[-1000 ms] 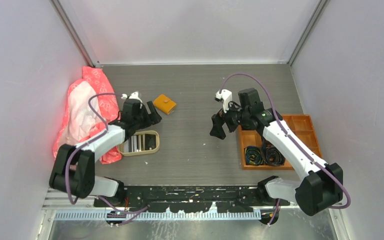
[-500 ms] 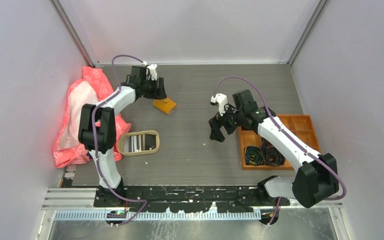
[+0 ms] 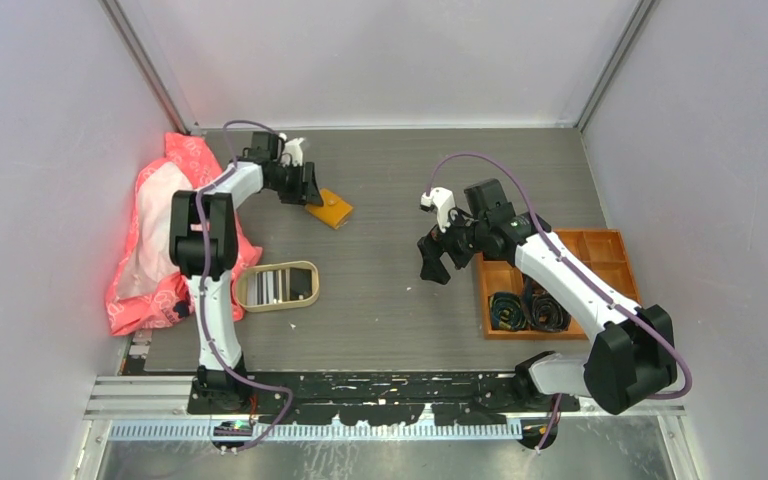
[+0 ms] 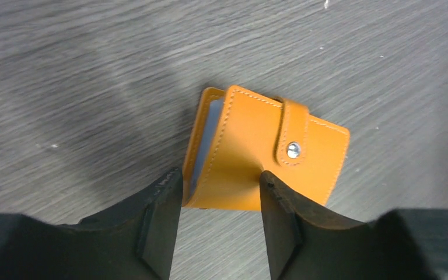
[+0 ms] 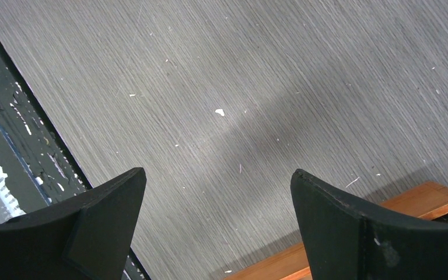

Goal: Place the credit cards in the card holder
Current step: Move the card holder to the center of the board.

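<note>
The card holder (image 3: 331, 209) (image 4: 262, 157), a mustard-orange wallet snapped shut by its tab, lies flat on the table at the back left. A pale blue-grey edge shows in its slightly gaping left side. My left gripper (image 3: 309, 191) (image 4: 221, 178) hangs at its near corner with the jaws partly apart. One finger stands beside the wallet's left edge and the other in front of its cover, and the wallet's near corner shows between them. Striped credit cards (image 3: 271, 287) lie in a beige tray (image 3: 278, 267). My right gripper (image 3: 437, 262) (image 5: 219, 175) is wide open over bare table.
An orange compartmented box (image 3: 600, 245) (image 5: 426, 198) with black coils stands at the right, just beside my right gripper. A pink and white cloth bundle (image 3: 165, 225) lies along the left wall. Grey walls close in the table.
My left arm has swung from above the beige tray to the back of the table over the card holder, and its jaws have narrowed. The right gripper lowered slightly.
</note>
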You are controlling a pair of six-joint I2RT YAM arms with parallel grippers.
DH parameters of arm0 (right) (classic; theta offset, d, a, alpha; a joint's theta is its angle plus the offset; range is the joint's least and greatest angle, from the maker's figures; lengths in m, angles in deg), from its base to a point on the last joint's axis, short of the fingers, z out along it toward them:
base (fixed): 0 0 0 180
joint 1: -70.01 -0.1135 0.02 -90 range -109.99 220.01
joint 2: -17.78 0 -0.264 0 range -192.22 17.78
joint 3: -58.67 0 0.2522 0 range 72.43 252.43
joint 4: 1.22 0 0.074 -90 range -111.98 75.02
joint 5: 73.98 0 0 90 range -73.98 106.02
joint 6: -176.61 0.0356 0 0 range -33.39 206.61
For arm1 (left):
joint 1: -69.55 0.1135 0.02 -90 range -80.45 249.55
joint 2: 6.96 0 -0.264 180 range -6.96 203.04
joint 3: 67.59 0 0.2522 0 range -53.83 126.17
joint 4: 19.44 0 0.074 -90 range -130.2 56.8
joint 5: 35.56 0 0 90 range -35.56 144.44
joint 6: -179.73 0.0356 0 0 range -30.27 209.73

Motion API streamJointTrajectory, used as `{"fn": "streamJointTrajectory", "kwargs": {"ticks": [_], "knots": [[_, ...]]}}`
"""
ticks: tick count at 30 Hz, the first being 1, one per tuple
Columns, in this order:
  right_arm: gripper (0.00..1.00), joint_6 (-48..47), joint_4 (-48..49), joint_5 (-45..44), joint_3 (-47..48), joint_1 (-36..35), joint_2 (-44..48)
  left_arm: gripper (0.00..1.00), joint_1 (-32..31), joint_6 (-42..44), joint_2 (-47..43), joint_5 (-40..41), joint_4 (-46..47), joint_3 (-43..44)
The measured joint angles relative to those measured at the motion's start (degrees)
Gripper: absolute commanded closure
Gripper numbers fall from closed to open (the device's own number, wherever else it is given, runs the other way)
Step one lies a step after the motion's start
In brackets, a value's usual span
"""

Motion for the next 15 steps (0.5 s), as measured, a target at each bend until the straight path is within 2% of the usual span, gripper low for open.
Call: {"fn": "streamJointTrajectory", "kwargs": {"ticks": [5,8,10,15], "knots": [[0.00,-0.15,-0.02,-0.07,0.00,0.00,0.00,0.85,-0.13,-0.83,1.38,-3.17,-1.66,1.92],[0.01,-0.15,-0.02,-0.07,0.00,0.00,0.00,0.96,-0.15,-1.99,1.81,-5.99,-1.99,2.36],[0.01,-0.15,-0.02,-0.04,0.00,0.00,0.00,1.00,-0.39,-2.69,1.84,-7.06,-2.21,2.34],[0.00,-0.85,-0.07,0.52,0.00,0.00,0.00,1.00,-3.08,-3.43,1.18,-9.20,0.22,-0.72]]}}
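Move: The card holder lies right beside the left gripper: its middle is about 4 cm to the right, level in reach and some 1 cm lower, with its left end already between the fingers. The card tray stands about 19 cm back and 8 cm left of this hand, and the pink bag some 8 cm back and 31 cm left. From the right hand, the holder is roughly 14 cm ahead, 22 cm left and 12 cm lower. Shut the left gripper from a bit over half open to nearly closed, pinching the left edge of the card holder. Meanwhile draw the holder to the right about 5 cm and back some 2.5 cm, picking up speed towards the end. Stay at about the same height and let the wrist tilt about 10 degrees so the fingertips swing rightward. ##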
